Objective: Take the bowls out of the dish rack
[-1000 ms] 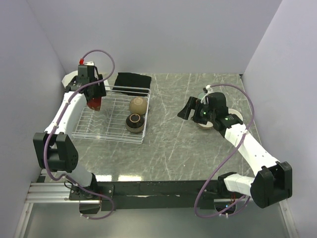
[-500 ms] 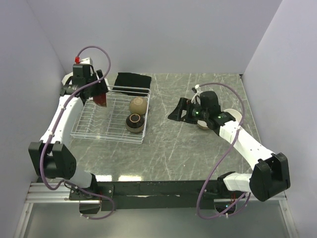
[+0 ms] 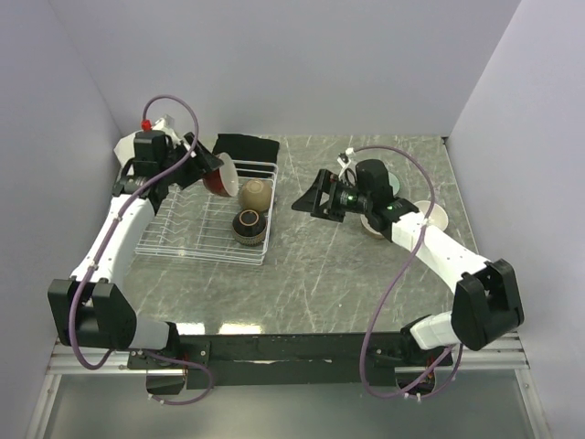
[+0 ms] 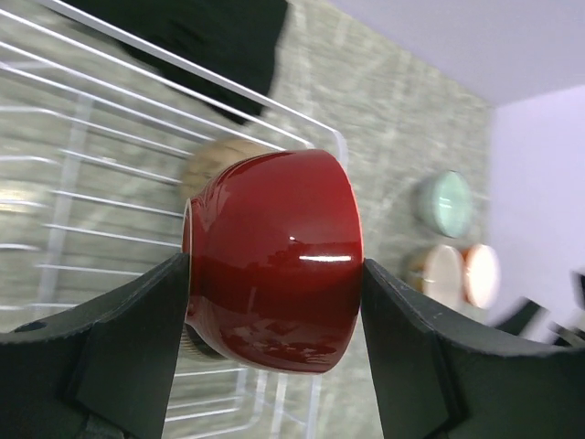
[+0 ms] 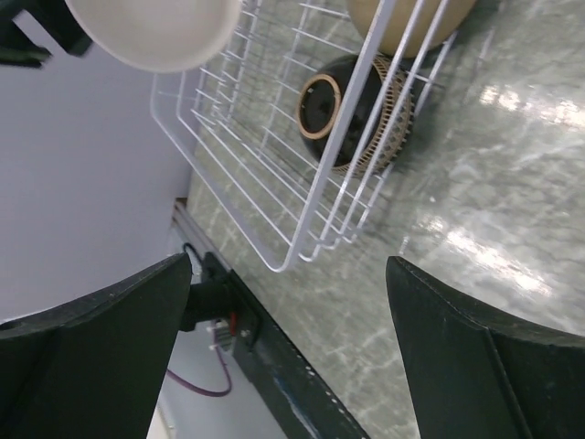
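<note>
My left gripper (image 3: pixel 218 174) is shut on the dark red bowl (image 4: pixel 274 247), holding it on its side above the far edge of the white dish rack (image 3: pixel 183 229). The right wrist view shows this bowl's cream inside (image 5: pixel 155 27). A tan bowl (image 3: pixel 257 194) and a dark brown bowl with a black underside (image 3: pixel 249 226) sit at the rack's right end. My right gripper (image 3: pixel 306 203) hangs open with nothing in it, over the table just right of the rack. A pale teal bowl (image 4: pixel 445 203), a beige bowl (image 4: pixel 441 274) and an orange bowl (image 4: pixel 482 274) stand on the table at the right.
A black cloth (image 3: pixel 245 146) lies behind the rack against the back wall. A white cloth (image 3: pixel 126 146) shows at the back left corner. Walls close in the table on the left, back and right. The right arm's forearm passes over the bowls on the table.
My left gripper has lifted the dark red bowl from the rack's left end and carried it rightward. The right arm has swung left toward the rack, jaws still open.
</note>
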Controlling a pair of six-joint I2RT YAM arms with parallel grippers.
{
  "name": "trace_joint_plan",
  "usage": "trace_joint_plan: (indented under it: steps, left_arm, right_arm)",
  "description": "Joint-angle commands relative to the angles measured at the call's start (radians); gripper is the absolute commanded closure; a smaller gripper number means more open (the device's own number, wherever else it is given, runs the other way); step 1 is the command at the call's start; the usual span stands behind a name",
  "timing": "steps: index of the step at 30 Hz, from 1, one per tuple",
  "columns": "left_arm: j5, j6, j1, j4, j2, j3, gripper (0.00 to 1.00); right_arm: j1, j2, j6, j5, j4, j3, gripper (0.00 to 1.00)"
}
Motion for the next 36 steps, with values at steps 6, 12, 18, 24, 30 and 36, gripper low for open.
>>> trace_joint_plan:
  steps: [6,12,18,24,30,36]
  left_arm:
    - [0.195,-0.243,-0.1,0.331,-0.093,-0.076,0.99]
    - [0.212,-0.314,-0.184,0.42,-0.088,-0.127,0.99]
    - [0.215,-0.341,-0.244,0.469,-0.079,-0.147,0.99]
    - [0.206,-0.348,-0.278,0.484,-0.073,-0.166,0.99]
    - [0.196,-0.331,-0.305,0.486,-0.076,-0.196,0.99]
    - [0.131,-0.247,-0.321,0.422,-0.093,-0.2,0.85]
  right_arm:
    - [0.011,0.103,0.13,-0.058,0.14,0.104,0.07]
    - [0.013,0.163,0.165,-0.06,0.157,0.132,0.1]
    - [0.011,0.198,0.178,-0.053,0.152,0.141,0.18]
    - [0.012,0.194,0.182,-0.05,0.165,0.123,0.48]
    - [0.009,0.175,0.149,-0.037,0.125,0.121,0.83]
    - [-0.006,0.132,0.089,0.011,0.008,0.121,1.0]
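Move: The left hand already holds the red bowl, its middle some 3 cm ahead of the fingers, 2 cm right and slightly below. The right hand it is carried to lies about 9 cm back and 23 cm right. Under the way, in the dish rack some 19 cm down, stand the beige bowl, 3 cm ahead and 9 cm right, and the black bowl, 6 cm back and 8 cm right. From the right hand the red bowl is about 12 cm ahead and 21 cm left. Rightward some 15 cm and back about 6, slowing as it goes, the left hand carries the red bowl towards the right gripper, rolling its left side down and turning clockwise, about 20 degrees each. The right hand eases forward nearly 4 cm and a little left, tips down slightly, then shuts its wide-open fingers on the near rim, beginning a pinch while the left keeps its grip. ##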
